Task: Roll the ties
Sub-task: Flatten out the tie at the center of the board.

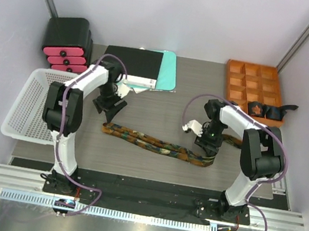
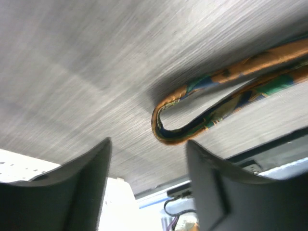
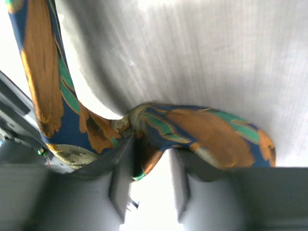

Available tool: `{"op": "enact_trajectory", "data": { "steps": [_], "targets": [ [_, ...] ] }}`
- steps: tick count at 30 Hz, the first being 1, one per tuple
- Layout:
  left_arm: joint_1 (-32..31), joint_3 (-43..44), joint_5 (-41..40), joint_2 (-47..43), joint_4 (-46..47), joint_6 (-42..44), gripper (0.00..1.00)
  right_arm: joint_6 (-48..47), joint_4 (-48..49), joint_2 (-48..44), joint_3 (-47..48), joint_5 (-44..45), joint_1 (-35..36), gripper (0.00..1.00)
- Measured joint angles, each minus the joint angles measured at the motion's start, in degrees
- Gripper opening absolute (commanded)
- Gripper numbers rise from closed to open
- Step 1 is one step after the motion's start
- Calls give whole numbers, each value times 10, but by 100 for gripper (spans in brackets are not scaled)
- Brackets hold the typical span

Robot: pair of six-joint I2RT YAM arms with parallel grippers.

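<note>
A tie, dark with orange-gold and green pattern, lies stretched across the table in the top view. My left gripper hovers just behind its left end with the jaws open. In the left wrist view the gripper holds nothing, and the tie's folded end lies just beyond the fingertips. My right gripper sits over the tie's right end. In the right wrist view its jaws stand apart, and a bunched fold of the tie drapes over the fingertips, with a flap hanging in the gap against the left finger.
An orange compartment tray stands at the back right with dark rolled ties in its near corner. A white basket sits at the left edge. Black drawers with pink fronts and a black and teal notebook stack lie behind.
</note>
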Motion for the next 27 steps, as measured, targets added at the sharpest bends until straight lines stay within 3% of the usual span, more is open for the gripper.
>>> {"op": "enact_trajectory", "data": {
  "steps": [5,8,14,18,22,27],
  "targets": [
    [15,22,56,-49,-9,44,83,27,-10,0,44,-17,-6,73],
    [9,10,90,-91,-16,87,90,38,-33,1,87,-36,-21,76],
    [-28,-78,139,-150,2,186,94,41,-63,-4,158,-64,-72,83],
    [-49,-160,175,-198,28,283,98,34,-77,-27,158,-66,-104,90],
    [-55,-209,202,-246,60,372,100,10,-28,-92,126,-54,-133,97],
    [-61,-216,216,-246,85,449,100,-40,58,-155,60,-30,-140,96]
  ]
}}
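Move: The tie lies in a long double strand across the board. Its left looped end is about 3 cm back, 1 cm right and 4 cm below the left hand; the white basket stands some 20 cm left, level with that hand, and the black folder some 23 cm ahead and 4 right. From the right hand, low over the bunched cloth, the tie's right tail lies roughly 4 cm ahead and 9 right, the tie's bend 4 back and 2 right, the orange tray 24 ahead and 13 right. Both hands back out of the laid-down tie with fingers going on opening to nearly full: the right comes free of the bunched cloth, rising about 9 cm while going some 8 cm forward and then drifting right, to hang above the tie near its right tail, its fingers tipping forward late on. The left, already clear, lifts about 5 cm, then swings back and to the right some 6 cm each way and sinks a little, turning roughly 50 degrees clockwise so that its open fingers come to straddle the left end's strands from above. ##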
